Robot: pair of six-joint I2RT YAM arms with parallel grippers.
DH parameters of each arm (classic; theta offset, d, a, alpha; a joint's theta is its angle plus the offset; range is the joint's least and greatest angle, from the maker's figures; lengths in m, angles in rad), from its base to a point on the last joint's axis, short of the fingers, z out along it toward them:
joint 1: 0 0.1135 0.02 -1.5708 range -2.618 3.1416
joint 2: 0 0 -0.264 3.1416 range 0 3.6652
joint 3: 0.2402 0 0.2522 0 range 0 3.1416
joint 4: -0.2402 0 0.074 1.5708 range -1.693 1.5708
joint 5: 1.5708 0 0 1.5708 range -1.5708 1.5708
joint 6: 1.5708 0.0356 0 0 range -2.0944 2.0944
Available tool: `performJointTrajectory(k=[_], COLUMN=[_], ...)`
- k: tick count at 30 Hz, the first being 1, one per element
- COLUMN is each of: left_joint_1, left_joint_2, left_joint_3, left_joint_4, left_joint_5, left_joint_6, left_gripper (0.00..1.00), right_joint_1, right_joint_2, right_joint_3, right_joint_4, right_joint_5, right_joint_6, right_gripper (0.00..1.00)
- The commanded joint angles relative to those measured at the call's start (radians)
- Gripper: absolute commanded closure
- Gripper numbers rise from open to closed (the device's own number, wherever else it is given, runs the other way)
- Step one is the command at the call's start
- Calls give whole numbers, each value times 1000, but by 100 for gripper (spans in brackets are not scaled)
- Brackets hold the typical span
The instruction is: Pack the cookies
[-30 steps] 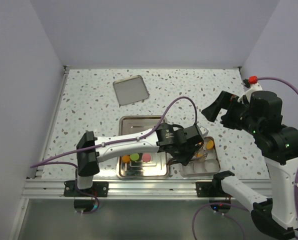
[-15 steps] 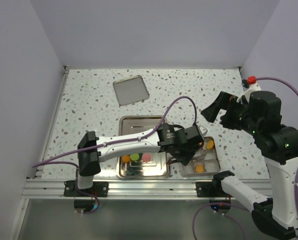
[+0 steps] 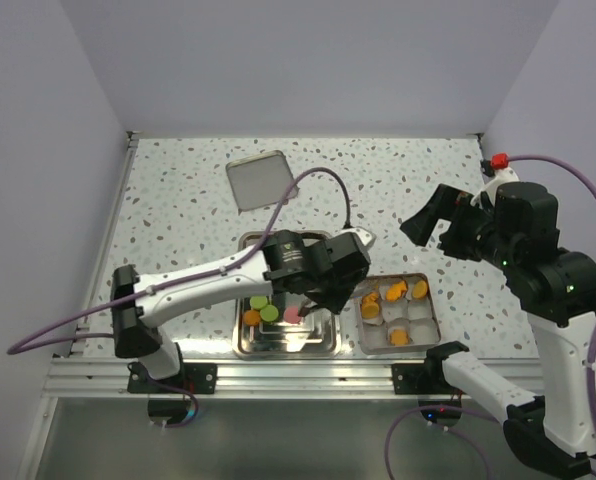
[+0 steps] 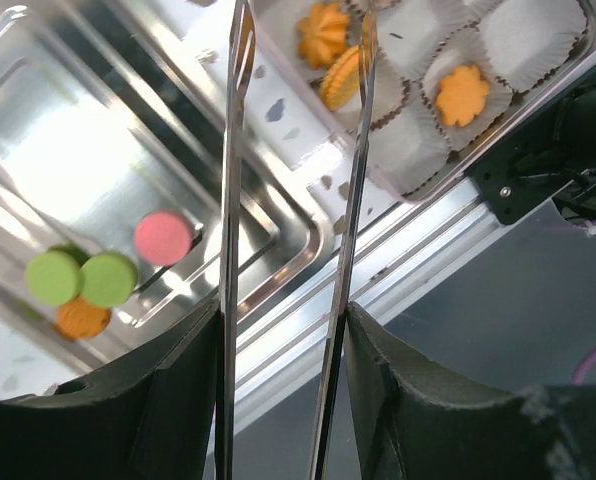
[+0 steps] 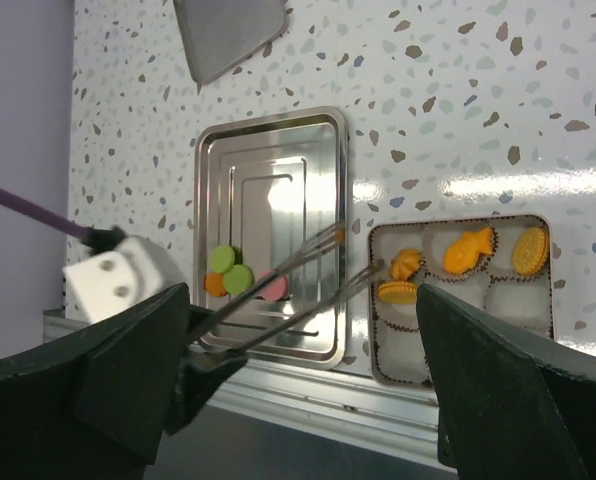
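On the steel tray (image 3: 248, 243) lie a pink cookie (image 3: 292, 314), two green cookies (image 3: 269, 313) and an orange one (image 3: 250, 318); the left wrist view shows the pink cookie (image 4: 163, 237) and green cookies (image 4: 81, 278) too. Several orange cookies (image 3: 394, 291) sit in the white liners of the square tin (image 3: 430, 340). My left gripper (image 3: 328, 280) (image 4: 283, 320) holds metal tongs (image 4: 356, 150). The tongs' tips stand apart and empty above the gap between tray and tin. My right gripper (image 3: 423, 222) (image 5: 303, 295) hangs open high over the table's right side.
A grey square lid (image 3: 262, 179) lies flat at the back of the speckled table. The aluminium rail (image 3: 278, 375) runs along the near edge just in front of tray and tin. The left arm's purple cable (image 3: 323, 180) arcs over the tray.
The left arm has swung left, from over the tin to over the tray's right side. An orange cookie now shows in the tin's front row. The right arm has stayed still.
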Motion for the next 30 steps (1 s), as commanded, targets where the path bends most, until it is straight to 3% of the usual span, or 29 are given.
performJointTrajectory(k=[1,7,14,30], left_joint_1=[29,40,40,39], left_joint_2=[-154,-304,-436,-378], left_joint_3=[-52,-253,-428,-514], left_joint_4=[-100,-205,-164,-85], left_joint_5=[-58,-31,0,29], left_joint_6=[-40,-70,-129,-109], left_gripper=[46,45,44,44], right_joint_1=[8,5,8,6], right_joint_2=[1,2,-1,-1], right_joint_3=[-11,-27,-41,-46], right_joint_4=[20,29,36,32], right_joint_5=[0,-12,-18,-20], right_joint_6=[-12,-3,0,0], right_gripper=[1,1,1,1])
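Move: The left hand is empty and half open above the gap between tray and box; the pink cookie it goes for lies about 13 cm to its left, level with it fore and aft, and roughly 10 cm below. The nearer green cookie is some 5 cm left of the pink one, the farther green cookie 7 cm left and 3 cm farther out. From the right hand the pink cookie lies about 20 cm left, 6 cm back and 26 cm down. The left hand swings about 15 cm left from beside the box to over the near part of the steel tray, rising some 3 cm at first, then sinking to about 5 cm below its starting height while drawing back 4 cm or so. Towards the end it only sinks slowly towards the pink cookie, the wrist having tilted about 15 degrees so that the fingers point more steeply down, still half open and holding nothing. ##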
